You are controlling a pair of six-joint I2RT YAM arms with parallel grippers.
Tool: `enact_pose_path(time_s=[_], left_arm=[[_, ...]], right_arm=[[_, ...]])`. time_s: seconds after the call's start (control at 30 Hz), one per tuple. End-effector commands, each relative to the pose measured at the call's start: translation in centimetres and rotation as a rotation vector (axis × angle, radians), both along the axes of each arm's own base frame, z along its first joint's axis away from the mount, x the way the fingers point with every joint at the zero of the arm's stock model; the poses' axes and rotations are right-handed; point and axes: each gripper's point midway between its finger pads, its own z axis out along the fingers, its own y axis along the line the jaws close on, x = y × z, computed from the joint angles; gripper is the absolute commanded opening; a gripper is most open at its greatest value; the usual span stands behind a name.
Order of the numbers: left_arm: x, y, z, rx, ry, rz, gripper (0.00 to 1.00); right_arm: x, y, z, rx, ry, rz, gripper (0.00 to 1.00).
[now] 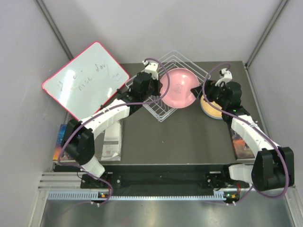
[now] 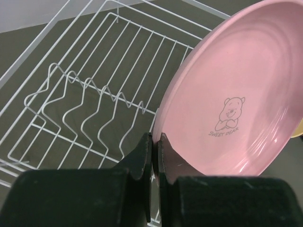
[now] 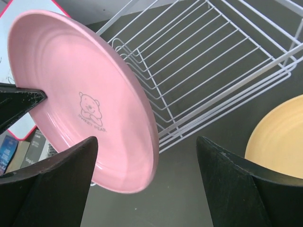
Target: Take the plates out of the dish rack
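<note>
My left gripper (image 1: pixel 160 90) (image 2: pixel 155 137) is shut on the rim of the pink plate (image 1: pixel 179 87) (image 2: pixel 236 94) (image 3: pixel 80 94). It holds the plate roughly flat over the white wire dish rack (image 1: pixel 161 112) (image 2: pixel 85 94) (image 3: pixel 213 56), whose slots show no other plates. At the plate's right edge my right gripper (image 1: pixel 198 91) (image 3: pixel 147 139) stands open, and the plate's rim lies between its fingertips without touching them. An orange plate (image 1: pixel 210 108) (image 3: pixel 279 137) lies flat on the table under the right wrist.
A red-framed whiteboard (image 1: pixel 85 80) leans at the back left. A paper booklet (image 1: pixel 112 137) and a book (image 1: pixel 60 142) lie by the left arm. Another book (image 1: pixel 242 142) lies under the right arm. Grey walls close in on both sides.
</note>
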Motion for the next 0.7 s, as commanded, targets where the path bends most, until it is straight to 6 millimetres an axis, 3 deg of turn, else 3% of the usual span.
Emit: enact_pose_path(time_s=[0.0,0.1,0.13,0.17,0.2,0.23,0.3,0.33,0.37,0.43,0.47,0.5,0.53,0.57,0.6,0.67], left_arm=[[-0.5,-1.6,3.9,-0.124,-0.055,-0.058,0.0],[-0.9,-2.0,4.0,-0.139,-0.05,-0.088,0.0],[-1.0,-2.0,3.9,-0.139,-0.047,-0.089,0.0],[-1.0,-1.9,4.0,-0.143,-0.05,-0.088,0.0],[-1.0,-1.6,3.8,-0.138,-0.052,-0.073,0.0],[-0.9,-1.5,3.7,-0.132,-0.057,-0.065,0.0],[-1.0,-0.9,3.9,-0.121,-0.075,-0.051,0.0],[-0.9,-0.4,4.1,-0.111,-0.093,-0.038,0.09],[-0.9,0.1,4.6,-0.112,-0.111,-0.027,0.27],[-0.8,1.1,4.6,-0.086,-0.138,0.003,0.53],[-1.0,1.6,5.3,-0.088,-0.158,0.015,0.74],[-1.1,2.0,5.1,-0.082,-0.165,0.024,0.79],[-1.2,2.4,5.3,-0.075,-0.181,0.034,0.84],[-1.6,3.0,6.2,-0.081,-0.205,0.042,0.87],[-2.0,3.2,5.7,-0.075,-0.208,0.036,0.89],[-2.9,3.8,7.1,-0.095,-0.255,0.028,0.91]], right_arm=[[1.5,1.7,2.5,0.009,-0.069,0.025,0.82],[2.1,2.1,1.8,-0.005,-0.053,0.03,0.7],[2.3,2.0,1.6,-0.008,-0.047,0.026,0.41],[2.3,1.9,1.2,-0.019,-0.034,0.018,0.22],[2.3,1.6,1.1,-0.023,-0.03,-0.001,0.05],[2.5,0.9,1.1,-0.036,-0.033,-0.039,0.0],[2.2,-0.2,1.4,-0.068,-0.039,-0.086,0.0],[2.3,-1.4,1.4,-0.096,-0.035,-0.149,0.0],[1.9,-2.3,2.2,-0.111,-0.055,-0.181,0.0],[1.4,-5.0,1.9,-0.123,-0.039,-0.262,0.0],[0.8,-6.2,3.1,-0.102,-0.063,-0.294,0.0],[0.5,-9.0,2.3,-0.1,-0.038,-0.365,0.0],[0.0,-9.9,2.5,-0.092,-0.041,-0.389,0.0],[-0.7,-12.3,3.1,-0.076,-0.054,-0.455,0.0],[-1.3,-15.1,2.3,-0.079,-0.035,-0.531,0.0],[-2.2,-17.4,1.4,-0.093,0.0,-0.589,0.0]])
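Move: My left hand holds the pink plate by its left rim; the plate's middle lies about 9 cm to the right of that hand and 2 cm ahead, at its height. From my open right hand, that middle is some 10 cm left, 1 cm ahead and about level in height. The dish rack's middle is about 12 cm left, 7 cm ahead and 14 cm below my right hand; the yellow plate, atop the stack, is roughly 16 cm right, 1 cm back and 17 cm below. I ease my right hand about 2 cm left, slightly forward and down onto the pink plate's right rim and pinch it shut there, while my left hand keeps its grip. Then my left fingers open wide and back off a couple of centimetres leftward. My right hand sweeps the plate some 13 cm right and 2 cm up towards the stack, turning about 25 degrees clockwise. ##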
